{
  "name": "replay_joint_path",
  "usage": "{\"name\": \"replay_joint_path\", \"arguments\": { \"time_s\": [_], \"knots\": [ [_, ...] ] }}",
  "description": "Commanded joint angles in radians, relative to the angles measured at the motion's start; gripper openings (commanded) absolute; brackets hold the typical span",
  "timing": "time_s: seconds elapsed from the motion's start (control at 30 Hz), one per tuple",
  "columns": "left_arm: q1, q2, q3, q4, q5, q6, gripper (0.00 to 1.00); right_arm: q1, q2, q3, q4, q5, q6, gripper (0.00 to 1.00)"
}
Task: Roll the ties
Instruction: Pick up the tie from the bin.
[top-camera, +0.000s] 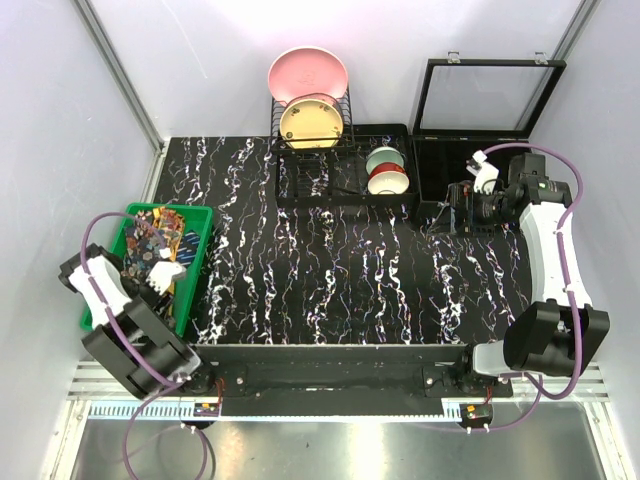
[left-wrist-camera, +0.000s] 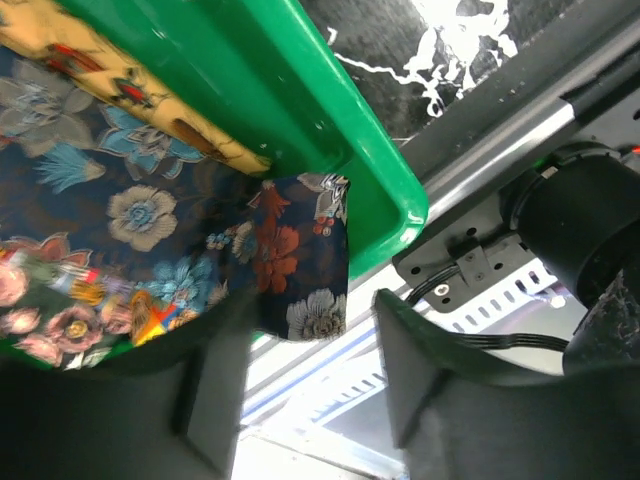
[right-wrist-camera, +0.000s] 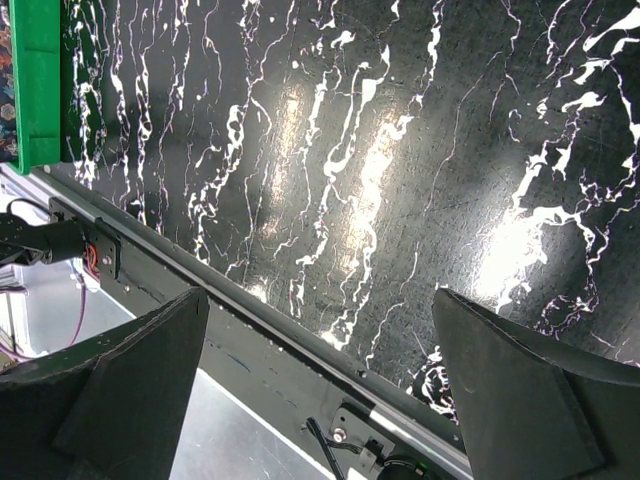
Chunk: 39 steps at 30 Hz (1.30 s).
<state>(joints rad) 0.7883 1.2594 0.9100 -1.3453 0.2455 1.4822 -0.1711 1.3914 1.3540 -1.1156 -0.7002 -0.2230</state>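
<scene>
Several patterned ties (top-camera: 150, 235) lie piled in a green bin (top-camera: 200, 262) at the table's left edge. In the left wrist view a dark blue floral tie (left-wrist-camera: 140, 215) fills the bin, and its pointed end hangs over the green wall (left-wrist-camera: 300, 90). A yellow-orange tie (left-wrist-camera: 90, 65) lies beside it. My left gripper (top-camera: 165, 270) hovers over the bin's near end. Its jaws (left-wrist-camera: 312, 305) stand apart around the hanging tie end, which touches only the left finger (left-wrist-camera: 215, 380). My right gripper (top-camera: 458, 210) is open far off at the back right, with nothing between its fingers (right-wrist-camera: 320, 295).
A black dish rack (top-camera: 340, 165) at the back holds a pink plate (top-camera: 307, 73), a yellow plate (top-camera: 312, 122) and bowls (top-camera: 386, 172). An open black case (top-camera: 487, 95) stands back right. The right wrist view shows bare marbled tabletop (right-wrist-camera: 380, 150), the bin's corner (right-wrist-camera: 35, 80) and the table's front rail.
</scene>
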Motion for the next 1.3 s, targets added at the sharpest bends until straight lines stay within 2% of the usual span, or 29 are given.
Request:
{"name": "replay_joint_path", "arguments": {
  "time_s": [0.0, 0.1, 0.13, 0.2, 0.23, 0.27, 0.37, 0.4, 0.43, 0.5, 0.57, 0.6, 0.8, 0.9, 1.03, 1.13, 1.27],
  "knots": [
    [-0.001, 0.07, 0.023, -0.057, -0.035, -0.02, 0.4, -0.004, 0.001, 0.046, -0.013, -0.007, -0.012, 1.0],
    [-0.004, 0.071, 0.041, -0.064, -0.035, -0.019, 0.26, -0.004, 0.004, 0.056, -0.013, -0.007, -0.007, 1.0],
    [-0.004, 0.064, 0.046, -0.072, -0.035, -0.017, 0.17, -0.005, 0.004, 0.062, -0.013, -0.008, -0.007, 1.0],
    [-0.006, 0.058, 0.061, -0.074, -0.029, -0.017, 0.1, -0.004, 0.008, 0.069, -0.012, -0.009, -0.006, 1.0],
    [-0.008, 0.054, 0.072, -0.074, -0.02, -0.022, 0.01, -0.004, 0.009, 0.082, -0.009, -0.01, -0.009, 1.0],
    [-0.008, 0.041, 0.088, -0.081, -0.008, -0.026, 0.0, -0.005, 0.006, 0.089, -0.006, -0.012, -0.009, 1.0],
    [-0.008, 0.02, 0.243, -0.171, 0.119, -0.04, 0.0, -0.004, -0.02, 0.109, 0.032, -0.036, -0.009, 1.0],
    [-0.014, 0.017, 0.295, -0.201, 0.203, -0.063, 0.0, -0.004, -0.029, 0.111, 0.069, -0.042, -0.004, 1.0],
    [-0.02, 0.008, 0.404, -0.204, 0.246, -0.095, 0.0, -0.004, -0.035, 0.117, 0.085, -0.065, -0.006, 1.0],
    [-0.046, -0.024, 0.499, -0.202, 0.37, -0.163, 0.0, -0.004, -0.052, 0.126, 0.123, -0.102, -0.013, 1.0],
    [-0.082, -0.043, 0.625, -0.189, 0.432, -0.207, 0.0, -0.001, -0.066, 0.132, 0.158, -0.15, -0.013, 1.0],
    [-0.13, -0.061, 0.665, -0.17, 0.474, -0.294, 0.0, -0.002, -0.069, 0.134, 0.187, -0.162, -0.013, 1.0],
    [-0.309, -0.103, 0.848, 0.066, 0.546, -0.682, 0.0, 0.016, -0.091, 0.117, 0.33, -0.231, 0.013, 1.0],
    [-0.388, -0.11, 0.909, 0.145, 0.569, -0.82, 0.0, 0.033, -0.146, 0.013, 0.484, -0.266, 0.063, 1.0],
    [-0.48, -0.106, 0.974, 0.25, 0.621, -0.989, 0.0, 0.07, -0.198, -0.053, 0.588, -0.28, 0.063, 1.0],
    [-0.593, -0.092, 1.016, 0.335, 0.623, -1.134, 0.0, 0.073, -0.189, -0.056, 0.606, -0.297, 0.085, 1.0],
    [-0.834, -0.042, 1.098, 0.396, 0.581, -1.27, 0.0, 0.073, -0.207, -0.078, 0.663, -0.311, 0.125, 1.0]
  ]
}}
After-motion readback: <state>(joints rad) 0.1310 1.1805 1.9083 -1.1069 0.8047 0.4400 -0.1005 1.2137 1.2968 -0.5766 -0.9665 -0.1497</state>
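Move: The near end of the navy floral tie lies right under the left hand, about 1 cm below the half-open fingers, just inside the bin's near end. The yellow tie's middle is some 12 cm ahead and 1 cm right, the patchwork tie about 9 cm ahead and 5 cm left, the blue striped tie roughly 14 cm ahead and 5 cm right, all about 3 cm below. From the right hand, that navy end is some 55 cm left, 18 cm back and 14 cm below. Sink the left gripper about 1 cm and close the fingers on the navy tie's near end, then lift fast, nearly 40 cm, first also swinging forward and then right out of the bin, tipping the fingers from down towards forward by almost 60 degrees and keeping the pinch. Meanwhile raise the open, empty right gripper some 10 cm, easing left and slightly forward, its fingers tilting up. ##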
